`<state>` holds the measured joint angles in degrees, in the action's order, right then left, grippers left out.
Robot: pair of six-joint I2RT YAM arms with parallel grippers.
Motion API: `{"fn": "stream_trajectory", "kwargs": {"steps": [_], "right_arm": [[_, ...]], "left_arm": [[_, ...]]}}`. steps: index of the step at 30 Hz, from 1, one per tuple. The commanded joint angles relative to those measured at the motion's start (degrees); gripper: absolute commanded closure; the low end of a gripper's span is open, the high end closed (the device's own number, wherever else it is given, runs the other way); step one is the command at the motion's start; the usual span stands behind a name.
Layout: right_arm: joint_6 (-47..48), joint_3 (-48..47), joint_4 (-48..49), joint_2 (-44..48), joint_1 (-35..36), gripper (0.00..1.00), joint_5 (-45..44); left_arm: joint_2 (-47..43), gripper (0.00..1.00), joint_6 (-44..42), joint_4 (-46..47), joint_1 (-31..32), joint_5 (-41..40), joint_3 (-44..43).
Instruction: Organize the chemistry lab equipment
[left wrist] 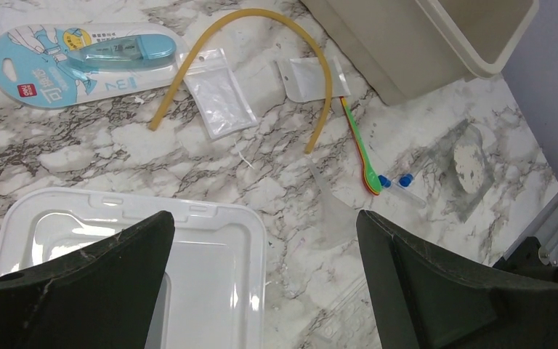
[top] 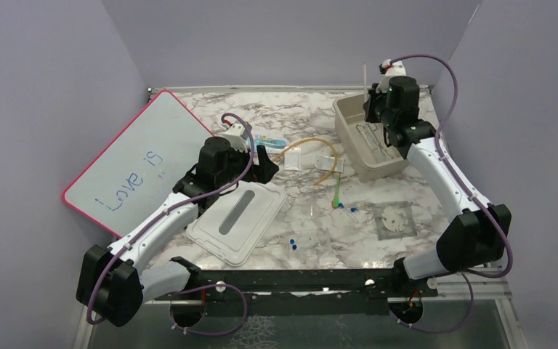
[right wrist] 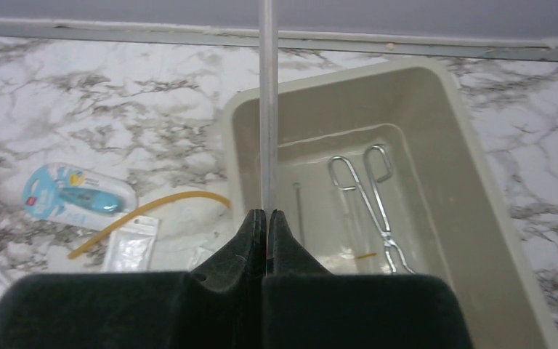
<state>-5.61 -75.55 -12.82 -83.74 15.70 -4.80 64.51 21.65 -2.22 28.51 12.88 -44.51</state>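
My right gripper (right wrist: 267, 214) is shut on a thin clear rod (right wrist: 266, 109) that stands up out of its jaws, held over the beige bin (right wrist: 450, 102). Metal forceps (right wrist: 367, 193) lie in that bin. On the marble lie amber tubing (left wrist: 261, 22), a thin green stick (left wrist: 356, 142), two small clear bags (left wrist: 218, 98) and blue-capped clear vials (left wrist: 396, 180). My left gripper (left wrist: 263, 218) hangs open with nothing in it, above the right edge of a white lid (left wrist: 211, 269).
A packaged blue correction tape (left wrist: 80, 62) lies beyond the tubing. A whiteboard (top: 131, 163) leans at the left wall. A clear packet with a white disc (top: 394, 219) sits front right, and two more blue-capped vials (top: 292, 243) near the front edge.
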Motion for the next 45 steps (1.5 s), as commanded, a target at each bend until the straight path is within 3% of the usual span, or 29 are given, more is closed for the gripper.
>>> {"fn": "stream_trajectory", "kwargs": {"steps": [1,5,11,21,29,36,45], "right_arm": [[5.9,2.2,1.3,1.1,-5.0,0.99,4.3],[11.6,3.1,0.8,-1.7,-10.1,0.99,11.3],[19.7,1.1,-4.7,-7.7,-11.9,0.98,19.4],[21.2,0.3,-6.9,-18.0,-12.1,0.97,19.3],[22.9,-0.7,-10.1,-21.8,-12.1,0.88,16.7],[19.5,-1.5,-10.9,-17.4,-12.1,0.63,20.3],[6.9,-4.4,-13.8,-8.1,-11.5,0.59,17.8]], "left_arm": [[-0.9,0.01,0.2,2.0,0.1,2.0,-0.8],[-0.6,0.01,0.1,2.0,0.1,2.1,-0.8],[-0.1,0.01,0.0,2.0,0.1,2.1,-0.9],[1.1,0.01,-0.6,1.6,0.1,1.3,-1.2],[1.4,0.01,-0.7,1.2,0.1,1.0,-1.4],[1.2,0.01,-0.8,1.1,0.1,0.9,-1.4],[1.2,0.01,-0.8,1.1,0.1,1.0,-1.5]]}}
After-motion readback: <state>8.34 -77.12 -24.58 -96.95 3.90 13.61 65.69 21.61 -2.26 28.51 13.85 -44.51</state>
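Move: Still pinched in the right fingers, the thermometer is bound for the gap in the box floor, about 4 cm ahead, 4 cm right and 23 cm below that hand. At floor level, the brush lies some 2 cm ahead and 2 cm right, the test tube about 4 ahead and 6 right, the tongs about 5 ahead and 8 right. From the left hand the gap is roughly 19 cm ahead, 28 cm right and 16 cm lower. Swinging about 6 cm right over the box, the right hand then sinks into it, some 19 cm down in all, tipping its fingers downward by nearly 30 degrees and turning counter-clockwise. Near the bottom it opens to about two fifths and lets go of the thermometer, then rises about 7 cm with the fingers left parted, easing part of the tilt back. ##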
